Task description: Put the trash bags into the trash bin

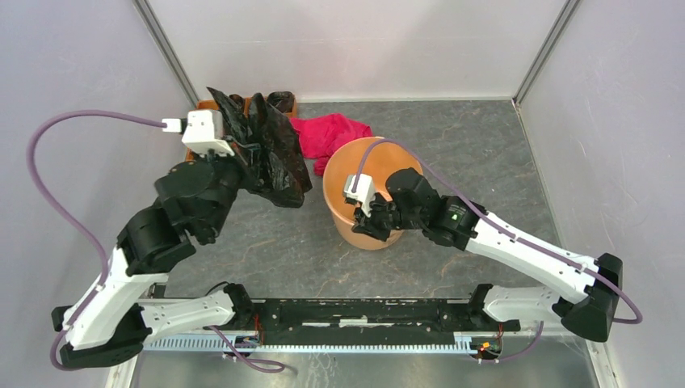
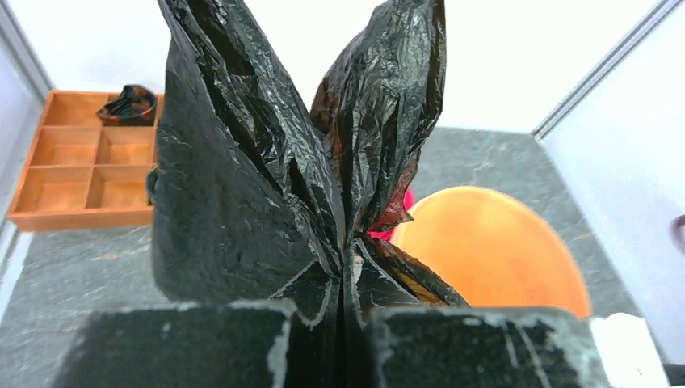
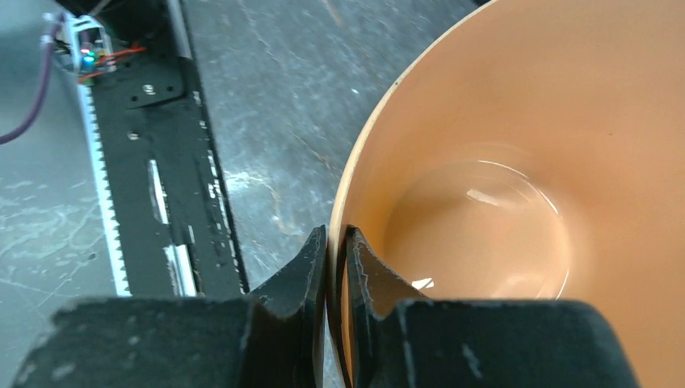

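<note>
My left gripper [image 2: 347,267] is shut on a wrinkled black trash bag [image 2: 242,162], which fans up and out from the jaws. In the top view this bag [image 1: 271,149] hangs above the table at the back left, left of the trash bin [image 1: 343,166], and it leaves most of the left gripper [image 1: 249,152] in sight. The light-orange bin is round, upright and empty inside [image 3: 517,162]. Its near rim is pinched by my right gripper [image 3: 335,242], one finger outside the wall and one inside. From above, the right gripper [image 1: 376,226] sits over the bin's near side.
A red-pink cloth [image 1: 327,133] lies behind the bin. An orange compartment tray [image 2: 89,162] sits at the back left with a small crumpled black bag [image 2: 128,105] in one cell. The arms' black base rail [image 1: 363,311] runs along the near edge. White walls enclose the table.
</note>
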Available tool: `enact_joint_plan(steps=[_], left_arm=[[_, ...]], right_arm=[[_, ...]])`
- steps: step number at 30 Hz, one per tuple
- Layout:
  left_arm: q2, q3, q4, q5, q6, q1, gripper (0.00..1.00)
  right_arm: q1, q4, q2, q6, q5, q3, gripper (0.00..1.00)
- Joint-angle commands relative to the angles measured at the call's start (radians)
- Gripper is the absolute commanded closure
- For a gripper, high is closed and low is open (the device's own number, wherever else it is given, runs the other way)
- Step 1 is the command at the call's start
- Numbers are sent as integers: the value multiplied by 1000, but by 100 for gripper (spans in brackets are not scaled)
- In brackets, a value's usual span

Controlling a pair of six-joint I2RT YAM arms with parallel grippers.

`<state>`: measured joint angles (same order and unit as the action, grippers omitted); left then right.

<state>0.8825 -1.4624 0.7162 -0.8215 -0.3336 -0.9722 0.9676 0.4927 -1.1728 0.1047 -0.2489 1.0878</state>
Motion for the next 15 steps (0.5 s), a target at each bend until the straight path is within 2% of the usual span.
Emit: enact_joint_plan(steps=[1,5,8,11,15], left_arm=[[-14,-83,-54,87,36,3,98],[-17,-124,-72,181,59,3,98],[-10,-178,-97,247,83,3,98],[15,-265,-136,349,97,3,98],[37,-326,-235,556,103,4,98]], right_arm=[[47,-69,-31,-8,-127,4,91],[84,-106,-60,-7,-174,10,91],[92,-142,-68,-18,-162,1,84],[91,-177,-63,-36,-103,-2,69],[91,-214,-29,-90,72,3,38]])
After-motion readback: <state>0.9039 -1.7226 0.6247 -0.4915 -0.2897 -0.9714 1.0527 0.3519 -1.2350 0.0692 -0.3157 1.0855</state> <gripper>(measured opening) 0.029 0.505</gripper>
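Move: The right hand grips the trash bin's near rim, the bin's middle about 10 cm ahead, 1 cm right and 11 cm below. The left hand holds the black trash bag high, with the bin some 4 cm ahead, 21 cm right and 32 cm below; from this hand the pink cloth lies roughly 16 cm ahead, 15 cm right, and the wooden tray 20 cm ahead, 9 cm left, both about 42 cm down. Right hand drags the bin about 5 cm left and back, then opens; left raises the bag 11 cm. ##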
